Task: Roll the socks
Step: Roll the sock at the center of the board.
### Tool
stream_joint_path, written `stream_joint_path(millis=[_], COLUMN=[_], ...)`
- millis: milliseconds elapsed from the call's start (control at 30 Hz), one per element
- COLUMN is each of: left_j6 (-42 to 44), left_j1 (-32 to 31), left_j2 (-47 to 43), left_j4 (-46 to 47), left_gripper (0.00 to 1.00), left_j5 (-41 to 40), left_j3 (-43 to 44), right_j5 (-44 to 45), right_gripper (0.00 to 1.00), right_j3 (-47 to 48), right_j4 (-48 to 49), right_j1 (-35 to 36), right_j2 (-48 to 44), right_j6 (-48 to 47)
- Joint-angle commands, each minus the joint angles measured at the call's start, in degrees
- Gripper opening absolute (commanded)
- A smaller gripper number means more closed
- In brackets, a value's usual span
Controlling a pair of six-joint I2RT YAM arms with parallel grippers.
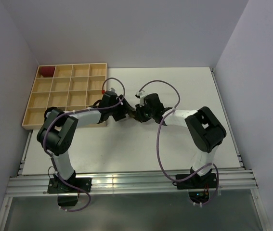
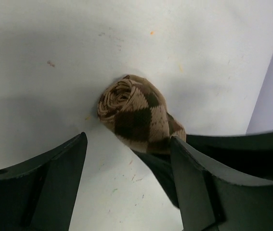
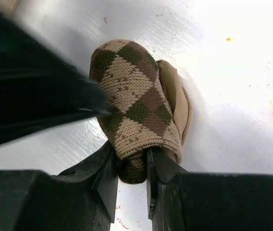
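One of the socks, a tan one with brown argyle diamonds [image 2: 134,113], lies rolled into a tight bundle on the white table [image 1: 175,86], between the two arms. In the right wrist view the rolled sock [image 3: 136,101] has its near end pinched by my right gripper [image 3: 132,166], whose right finger is tucked under the outer fold. My left gripper [image 2: 129,140] stands open just short of the roll, one finger [image 2: 49,187] to each side, touching nothing. From above, the two grippers [image 1: 126,114] [image 1: 141,115] meet at the table's middle and hide most of the sock.
A wooden tray [image 1: 32,103] with several compartments lies at the back left, close behind the left arm. A small dark red bundle [image 1: 46,71] sits in its far-left corner cell. Grey walls close in the table at the left, back and right.
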Motion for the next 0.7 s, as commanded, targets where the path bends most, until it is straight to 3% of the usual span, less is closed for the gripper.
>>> stream_joint_path(millis=[0, 233, 667], left_j6=[-3.28, -8.56, -12.34], left_j1=[0.71, -1.74, -5.45], left_j2=[-7.58, -18.59, -12.18], left_j4=[5.23, 19.13, 23.88], left_gripper=[0.75, 0.77, 0.72], left_j5=[-3.19, -10.12, -16.02], left_j3=[-4.24, -17.88, -23.69], right_j5=[-5.58, -16.56, -31.25], right_gripper=[0.00, 0.00, 0.00], right_j3=[1.85, 6.94, 11.09], right_j4=[-11.02, -16.21, -19.03], right_j1=[-1.73, -4.19, -6.56], right_j2=[3.04, 9.44, 17.63], right_j6=[2.90, 6.24, 14.85])
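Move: The half-rolled sock is in the right hand's fingers, its middle about 3 cm left, 1 cm ahead and 1 cm below that hand. From the left hand the sock lies some 4 cm right, 1 cm ahead and 3 cm lower. The wooden tray's middle is roughly 27 cm to the left hand's left, 8 cm ahead and 4 cm below. Still pinching the sock, right hand swings about 30 degrees leftward; open left hand arcs up, back and down. ##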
